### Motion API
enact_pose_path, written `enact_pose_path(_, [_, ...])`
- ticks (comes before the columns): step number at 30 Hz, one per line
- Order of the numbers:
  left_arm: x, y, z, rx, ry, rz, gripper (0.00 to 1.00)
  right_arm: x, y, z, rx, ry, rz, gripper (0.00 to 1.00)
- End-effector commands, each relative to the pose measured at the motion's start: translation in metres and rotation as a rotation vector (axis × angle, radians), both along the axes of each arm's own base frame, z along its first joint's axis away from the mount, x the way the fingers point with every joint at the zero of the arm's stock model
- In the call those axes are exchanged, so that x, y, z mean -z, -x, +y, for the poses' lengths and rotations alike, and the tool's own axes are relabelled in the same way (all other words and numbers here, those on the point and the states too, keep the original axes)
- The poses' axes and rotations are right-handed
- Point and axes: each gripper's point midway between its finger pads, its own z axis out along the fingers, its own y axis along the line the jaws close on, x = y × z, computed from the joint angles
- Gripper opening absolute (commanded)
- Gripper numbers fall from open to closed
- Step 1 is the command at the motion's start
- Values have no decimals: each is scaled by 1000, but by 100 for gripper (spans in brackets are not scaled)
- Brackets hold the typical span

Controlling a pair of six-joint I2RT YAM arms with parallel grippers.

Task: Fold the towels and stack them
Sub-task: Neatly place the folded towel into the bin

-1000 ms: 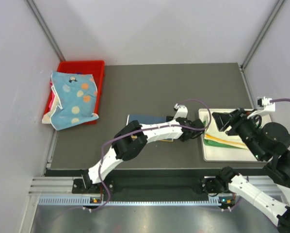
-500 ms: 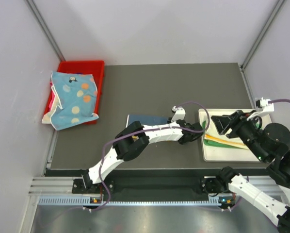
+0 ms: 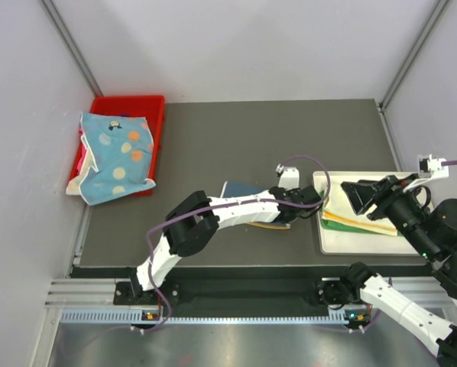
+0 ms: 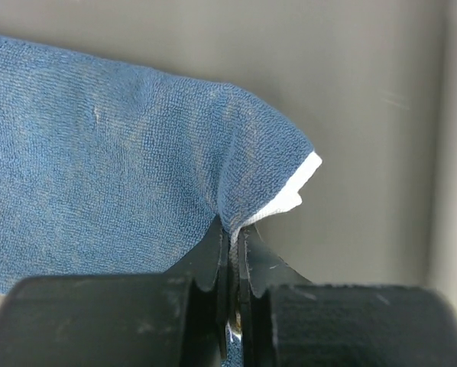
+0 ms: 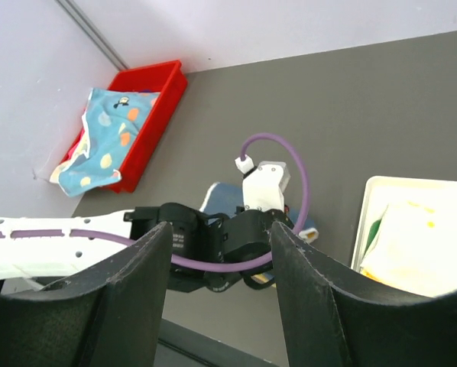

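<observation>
A dark blue towel lies mid-table, a white underside showing at its corner. My left gripper is shut on that towel's edge near the corner, bunching the cloth between the fingers. My right gripper hangs open and empty above the left part of the white tray. A stack of folded yellow and green towels rests on the tray. A light blue dotted towel drapes over the red bin.
The red bin stands at the far left against the wall. Grey walls close in the table on the left, back and right. The left arm stretches across the table's middle toward the tray.
My left gripper has shut on the blue towel's edge and pulled it toward the tray; the towel's left edge has shifted right. The right gripper has drifted slightly right.
</observation>
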Motion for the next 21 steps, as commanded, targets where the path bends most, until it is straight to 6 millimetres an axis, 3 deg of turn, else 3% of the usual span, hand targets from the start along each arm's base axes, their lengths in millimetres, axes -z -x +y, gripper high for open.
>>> enact_pose_path(1, [-82,8,-67,95,347,-28,0,-19,6,-9,15,-3,-44,54])
enact_pose_path(5, [-108,6,-88,113,453,-48,0,-25,8,-14,25,1,-55,54])
enact_pose_path(12, [-130,7,-94,144,517,-65,0,-26,9,-15,31,8,-56,54])
enact_pose_path(21, [-174,20,-141,244,650,-68,0,-38,10,-17,32,-2,-79,54])
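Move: To the right of the left hand, which already pinches the right end of the folded blue towel, sits the white bin, its middle about 24 cm away and 4 cm nearer the base, 3 cm lower. The cream-and-green stack inside lies some 19 cm right and 2 cm back. The towel's body trails about 11 cm to the hand's left, 1 cm back. From the high right hand, the bin's middle is roughly 8 cm ahead, 16 cm right, 38 cm below. Carrying the towel's pinched right end up and over the bin's left rim, the left hand goes right and up by about 11 cm each, first mostly sideways, then climbing more. The wrist rolls nearly 30 degrees so its left side dips and the fingers swing to point rightward; they keep their hold. The open, empty right hand eases up about 2 cm. ##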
